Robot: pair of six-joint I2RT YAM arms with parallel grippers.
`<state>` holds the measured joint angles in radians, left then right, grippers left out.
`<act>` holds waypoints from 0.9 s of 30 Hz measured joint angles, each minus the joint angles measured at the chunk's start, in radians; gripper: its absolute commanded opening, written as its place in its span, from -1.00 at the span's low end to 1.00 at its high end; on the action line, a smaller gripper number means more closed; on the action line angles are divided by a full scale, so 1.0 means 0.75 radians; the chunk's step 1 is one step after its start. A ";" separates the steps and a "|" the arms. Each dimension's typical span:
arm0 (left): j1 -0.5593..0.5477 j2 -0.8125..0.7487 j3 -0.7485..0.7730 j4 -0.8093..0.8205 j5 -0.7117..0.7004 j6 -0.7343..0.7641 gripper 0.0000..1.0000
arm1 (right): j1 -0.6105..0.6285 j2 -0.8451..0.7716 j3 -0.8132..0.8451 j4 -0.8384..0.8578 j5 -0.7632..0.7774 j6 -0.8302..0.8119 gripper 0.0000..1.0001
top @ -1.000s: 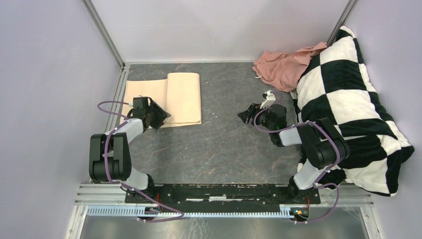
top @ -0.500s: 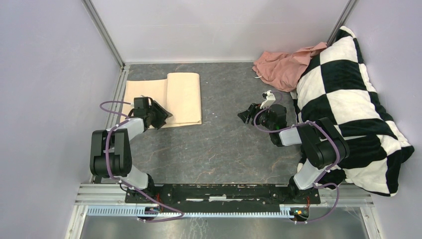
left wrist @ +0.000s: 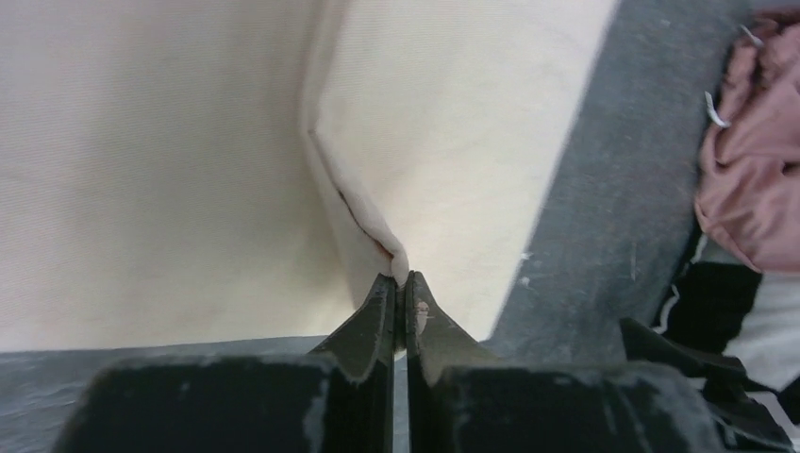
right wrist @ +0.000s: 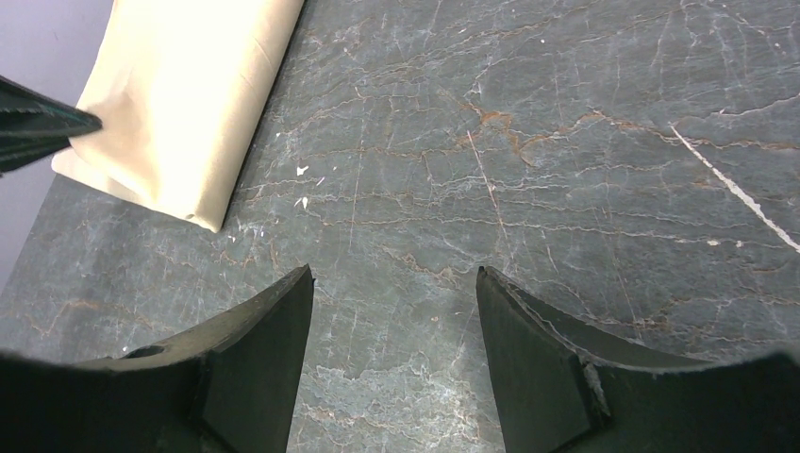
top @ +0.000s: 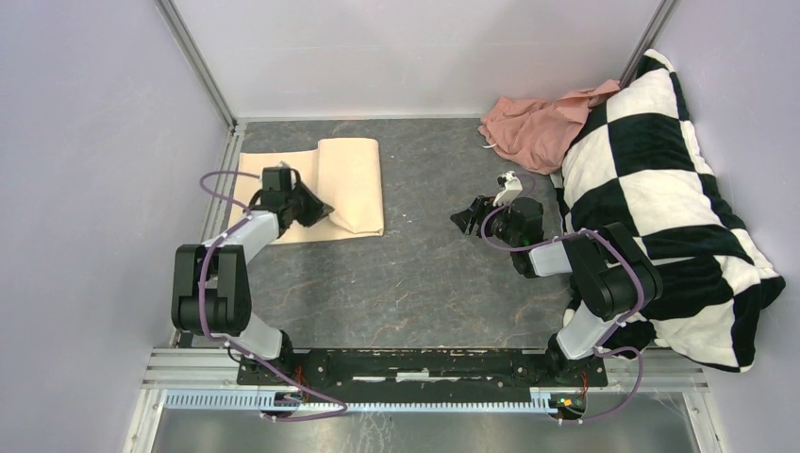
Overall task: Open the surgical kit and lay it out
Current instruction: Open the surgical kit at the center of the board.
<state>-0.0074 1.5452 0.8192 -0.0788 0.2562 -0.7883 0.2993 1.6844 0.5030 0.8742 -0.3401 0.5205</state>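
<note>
The surgical kit (top: 351, 175) is a beige cloth wrap lying folded at the far left of the table; only cloth shows. My left gripper (top: 321, 211) sits at its near edge, shut on a pinched ridge of the fabric where the raised fold meets the flat flap. In the left wrist view the jaws (left wrist: 401, 283) stand closed, with a small bulge of the cloth wrap (left wrist: 453, 123) between the tips. My right gripper (top: 465, 219) hovers open over bare table near the middle, holding nothing (right wrist: 394, 272). The kit (right wrist: 189, 94) lies to its upper left.
A crumpled pink cloth (top: 533, 118) lies at the back right. A black-and-white checkered blanket (top: 660, 198) fills the right side beside the right arm. A metal rail (top: 222, 179) borders the kit's left edge, with walls close behind and to the left.
My left gripper has slid farther onto the wrap and closed on a fold, puckering the cloth at its near edge. The right arm has not moved.
</note>
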 measured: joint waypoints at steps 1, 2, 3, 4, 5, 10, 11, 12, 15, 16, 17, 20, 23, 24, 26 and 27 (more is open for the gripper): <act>-0.031 0.000 0.035 -0.008 0.003 0.000 -0.92 | 0.000 0.000 0.000 0.000 0.000 -0.001 0.41; -0.059 0.001 0.067 -0.020 0.004 0.000 -0.92 | 0.000 0.000 0.000 0.000 0.001 -0.001 0.41; -0.097 0.002 0.109 -0.037 0.006 0.000 -0.92 | 0.000 0.000 0.000 0.000 0.001 -0.001 0.41; -0.130 0.008 0.149 -0.049 0.005 0.001 -0.92 | 0.000 0.000 0.000 -0.001 0.004 -0.001 0.41; -0.182 0.021 0.213 -0.072 0.002 0.000 -0.92 | 0.000 -0.001 0.000 -0.001 0.009 -0.002 0.41; -0.417 0.144 0.469 -0.108 -0.030 -0.001 -0.91 | -0.003 -0.040 -0.014 -0.028 0.084 -0.008 0.42; -0.467 0.182 0.531 -0.135 -0.051 0.000 -0.90 | -0.005 -0.060 -0.025 -0.032 0.106 -0.009 0.42; -0.509 0.223 0.590 -0.155 -0.067 0.000 -0.85 | -0.011 -0.081 -0.040 -0.032 0.126 -0.010 0.42; -0.675 0.402 0.841 -0.253 -0.160 0.009 -0.63 | -0.047 -0.143 -0.087 -0.033 0.192 -0.012 0.43; -0.729 0.460 0.922 -0.293 -0.189 0.022 -0.51 | -0.061 -0.157 -0.100 -0.033 0.210 -0.012 0.43; -0.778 0.513 0.997 -0.336 -0.214 0.038 -0.35 | -0.075 -0.170 -0.113 -0.032 0.225 -0.012 0.43; -0.923 0.673 1.241 -0.496 -0.306 0.103 0.20 | -0.122 -0.191 -0.148 -0.037 0.265 -0.011 0.43; -1.022 0.752 1.379 -0.605 -0.355 0.174 0.57 | -0.145 -0.191 -0.150 -0.055 0.284 -0.012 0.43; -1.042 0.746 1.375 -0.637 -0.370 0.188 0.66 | -0.145 -0.190 -0.150 -0.057 0.281 -0.013 0.43; -1.052 0.697 1.306 -0.654 -0.395 0.211 0.80 | -0.145 -0.180 -0.147 -0.061 0.269 -0.014 0.43; -1.048 0.662 1.259 -0.665 -0.411 0.220 0.82 | -0.145 -0.170 -0.141 -0.062 0.256 -0.016 0.42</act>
<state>-0.7933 2.0418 1.7634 -0.5774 -0.0525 -0.6231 0.1905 1.5570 0.3969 0.8276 -0.1478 0.5087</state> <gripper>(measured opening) 0.850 0.716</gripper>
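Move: The left hand already pinches the near-left edge of the kit's top flap. The stacked part of the kit is centred about 6 cm ahead and 5 cm right of it, and the opened left panel 13 cm left and 3 cm ahead. The flap is bound for bare board some 23 cm right, 5 cm ahead and roughly 5 cm below; from the empty right hand that spot is 10 cm left and 10 cm ahead. Still pinching the flap's edge, the left hand lifts about 8 cm and swings roughly 33 cm right over the stack to the bare board, turning some 40 degrees clockwise. It then eases back and slightly down as the fingers open wide and release the cloth, ending with a small drift left. The open right hand moves about 8 cm right, away from the kit. ##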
